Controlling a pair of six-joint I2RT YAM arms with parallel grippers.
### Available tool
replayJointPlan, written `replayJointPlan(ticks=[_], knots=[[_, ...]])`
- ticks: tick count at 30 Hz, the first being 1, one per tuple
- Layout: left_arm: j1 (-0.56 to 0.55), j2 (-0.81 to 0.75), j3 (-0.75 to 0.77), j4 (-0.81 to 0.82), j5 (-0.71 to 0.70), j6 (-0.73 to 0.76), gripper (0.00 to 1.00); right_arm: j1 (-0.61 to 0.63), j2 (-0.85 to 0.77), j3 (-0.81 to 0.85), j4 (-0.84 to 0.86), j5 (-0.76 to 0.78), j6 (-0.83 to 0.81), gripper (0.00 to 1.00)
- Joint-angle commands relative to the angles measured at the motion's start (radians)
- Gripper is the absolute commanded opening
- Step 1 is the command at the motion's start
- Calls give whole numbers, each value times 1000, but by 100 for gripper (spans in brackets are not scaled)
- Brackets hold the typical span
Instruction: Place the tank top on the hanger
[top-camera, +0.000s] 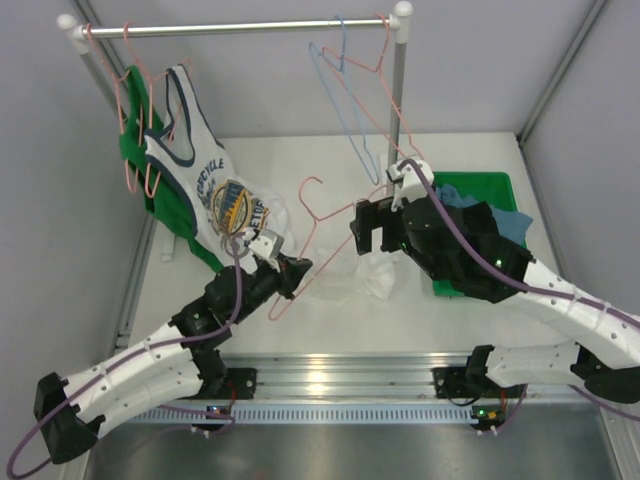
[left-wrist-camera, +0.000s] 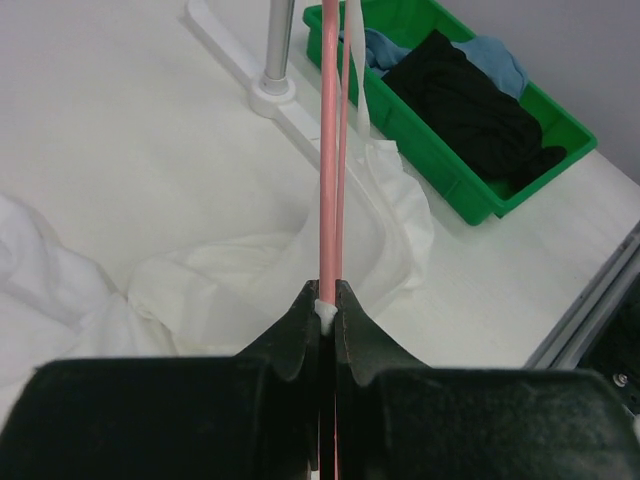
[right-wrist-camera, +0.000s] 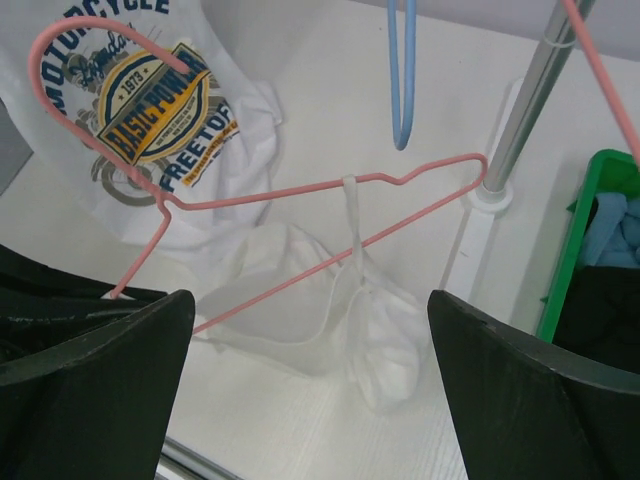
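Observation:
The pink hanger (top-camera: 311, 181) is held tilted above the table, hook up and to the left. My left gripper (top-camera: 292, 268) is shut on its lower corner; in the left wrist view the wire (left-wrist-camera: 328, 150) runs straight out of the closed jaws. The white tank top (top-camera: 372, 275) lies crumpled on the table under the hanger. One thin strap (right-wrist-camera: 350, 205) is looped over the hanger's wire (right-wrist-camera: 280, 195), and the rest of the top (right-wrist-camera: 385, 335) sags below. My right gripper (top-camera: 368, 228) hovers above the top, open and empty, its fingers (right-wrist-camera: 100, 380) wide apart.
A clothes rail on a post (top-camera: 398, 90) carries a blue hanger (top-camera: 345, 110) and more pink hangers. A printed tank top (top-camera: 205, 175) and a green garment (top-camera: 135, 150) hang at left. A green bin (top-camera: 490, 180) with dark and blue clothes stands at right.

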Motion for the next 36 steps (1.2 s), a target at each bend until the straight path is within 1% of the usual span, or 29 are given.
replayJointPlan(ticks=[1, 5, 7, 9, 10, 11, 13, 14, 16, 17, 19, 20, 22, 23, 24, 27, 29, 32, 36], knots=[[5, -41, 75, -51, -97, 4, 0, 9, -50, 63, -34, 46, 13, 100], [5, -86, 143, -121, -143, 17, 0, 9, -67, 68, -53, 70, 18, 100], [5, -97, 178, -218, -180, 21, 0, 9, -74, 68, -59, 86, 19, 100], [5, -103, 235, -264, -210, 25, 0, 9, -80, 74, -69, 98, 19, 100], [5, -103, 256, -288, -250, 27, 0, 8, -81, 76, -71, 98, 21, 100], [5, -97, 307, -345, -272, 27, 0, 8, -82, 79, -77, 100, 21, 100], [5, -86, 367, -403, -330, 22, 0, 8, -87, 80, -80, 100, 21, 100], [4, -71, 425, -460, -345, 22, 0, 9, -88, 82, -82, 100, 22, 100], [4, -54, 483, -505, -370, 21, 0, 8, -87, 82, -85, 100, 25, 100], [5, -29, 543, -549, -404, 17, 0, 8, -87, 82, -86, 100, 25, 100], [5, 0, 611, -603, -424, 16, 0, 8, -85, 83, -91, 98, 25, 100], [4, 35, 679, -627, -444, 14, 0, 9, -84, 88, -94, 98, 27, 100], [5, 80, 762, -726, -470, 8, 0, 8, -85, 93, -100, 95, 28, 100], [4, 128, 846, -762, -487, 5, 0, 8, -85, 99, -102, 95, 28, 100], [4, 150, 887, -816, -494, 1, 0, 9, -84, 99, -102, 95, 28, 100], [4, 231, 1028, -910, -501, -6, 0, 8, -81, 105, -109, 92, 27, 100], [5, 285, 1117, -937, -505, 4, 0, 8, -84, 106, -109, 92, 28, 100], [7, 356, 1207, -982, -537, 31, 0, 8, -81, 111, -109, 86, 25, 100], [30, 426, 1271, -996, -530, 54, 0, 8, -82, 112, -111, 78, 28, 100]])
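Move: The left hand already grips the pink hanger, which goes to the bare stretch of the rack's rail, roughly 22 cm ahead, 9 cm left and 34 cm up. The blue hanger hangs about 22 cm ahead, 7 right and 20 up; the printed tank top 14 ahead, 15 left. The white tank top sags about 6 ahead, 10 right and 18 below. From the open right hand, that bare stretch is some 20 cm ahead, 26 left and 23 up. Upward, fast, and leftward, the left hand lifts the hanger about 22 cm towards the bare stretch of rail, easing forward a little only at the end. It swings counter-clockwise some 30 degrees and keeps its pinch on the hanger. The right hand, fingers wide open, backs off about 4 cm to its right and rises slightly. ##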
